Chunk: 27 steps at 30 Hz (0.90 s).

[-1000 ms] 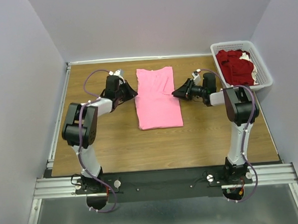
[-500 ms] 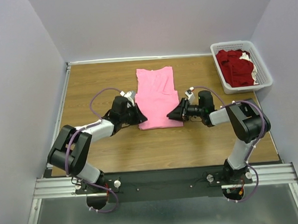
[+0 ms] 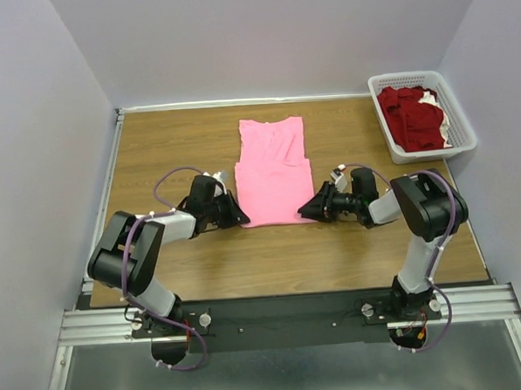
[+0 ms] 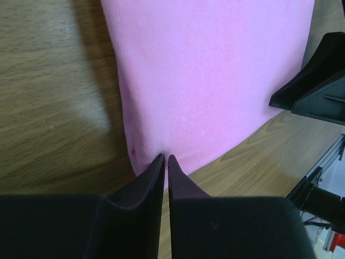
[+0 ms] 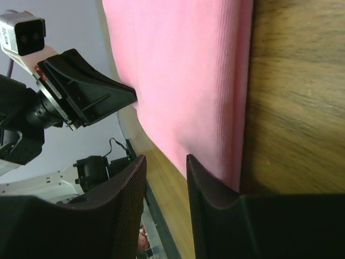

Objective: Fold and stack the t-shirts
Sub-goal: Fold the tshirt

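The bright pink t-shirt [image 3: 272, 172], folded into a long strip, lies flat mid-table. My left gripper [image 3: 240, 217] is low at its near left corner. In the left wrist view the jaws [image 4: 166, 157] are shut, with nothing between them and the tips at the pink hem. My right gripper [image 3: 308, 212] sits at the near right corner. Its jaws [image 5: 166, 158] stand open: one finger [image 5: 200, 178] rests against the pink t-shirt's edge [image 5: 183, 70], and wood shows in the gap. Dark red t-shirts [image 3: 412, 117] are heaped in the basket.
The white lattice basket [image 3: 464, 137] stands at the back right corner of the wooden table [image 3: 170, 138]. Grey walls close in the left, back and right. The metal rail [image 3: 284, 312] with both arm bases runs along the near edge.
Both grippers have come from the shirt's middle sides toward me, down to its near corners. The left one is shut and empty at the hem.
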Available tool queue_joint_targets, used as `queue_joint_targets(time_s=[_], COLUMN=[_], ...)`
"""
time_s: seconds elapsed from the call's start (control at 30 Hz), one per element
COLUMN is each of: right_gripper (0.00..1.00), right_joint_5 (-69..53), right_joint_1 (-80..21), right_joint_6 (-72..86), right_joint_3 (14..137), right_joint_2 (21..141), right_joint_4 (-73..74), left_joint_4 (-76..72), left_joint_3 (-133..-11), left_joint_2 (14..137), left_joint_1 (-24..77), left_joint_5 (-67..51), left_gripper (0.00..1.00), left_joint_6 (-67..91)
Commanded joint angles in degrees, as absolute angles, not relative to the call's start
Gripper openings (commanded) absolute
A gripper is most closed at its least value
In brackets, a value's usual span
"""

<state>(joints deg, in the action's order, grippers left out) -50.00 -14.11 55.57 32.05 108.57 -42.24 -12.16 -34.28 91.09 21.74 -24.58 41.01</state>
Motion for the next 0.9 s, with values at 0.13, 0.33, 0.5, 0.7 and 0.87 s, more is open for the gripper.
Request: queue_joint_targets(time_s=[0.13, 0.33, 0.5, 0.7, 0.87], right_gripper=[0.45, 0.45, 0.45, 0.45, 0.46], right_joint_5=[-48.5, -44.9, -43.2, -43.1, -42.8], right_joint_1=[-17.4, -27.3, -32.1, -32.9, -32.9], right_joint_6=[57.0, 59.0, 60.4, 61.5, 60.9], right_joint_3=[35.2, 43.9, 50.2, 51.1, 48.2], right_joint_2=[102.3, 105.9, 112.6, 122.1, 120.6], right_joint_4=[-37.5, -37.0, -38.3, -39.4, -39.1], left_joint_4=[-5.8, -0.1, 6.3, 10.2, 7.8], left_joint_3=[-31.2, -32.2, -33.6, -33.8, -29.0], left_joint_2=[82.6, 72.0, 62.5, 53.5, 46.4], left_joint_1=[20.7, 20.7, 20.7, 20.6, 20.1], left_joint_5=[-19.4, -13.1, -4.9, -0.4, -1.1], left_gripper=[0.16, 0.28, 0.58, 0.89, 0.96], left_joint_6=[39.5, 38.4, 36.2, 36.4, 38.1])
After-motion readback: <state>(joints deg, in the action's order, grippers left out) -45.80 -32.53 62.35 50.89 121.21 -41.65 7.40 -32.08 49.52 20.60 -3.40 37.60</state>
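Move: The folded near part of the pink t-shirt has its middle some 8 cm ahead of the right hand and 8 cm to its left, about level. The shirt's near left corner is about 18 cm to the right hand's left and 2 cm nearer the base. The single-layer far part is centred some 25 cm ahead and 8 cm left. From the left hand, the folded part's middle lies about 9 cm ahead and 9 cm to the right. Arcing to its left, the right hand lifts off the near right part of the shirt, rises about 7 cm, crosses some 13 cm towards the near left corner and comes down on the shirt, its part-open fingers unchanged. The left hand first lets it pass, rising about 14 cm and drawing left off the near left corner while its fingertips tilt up and its nearly shut fingers open wide. ##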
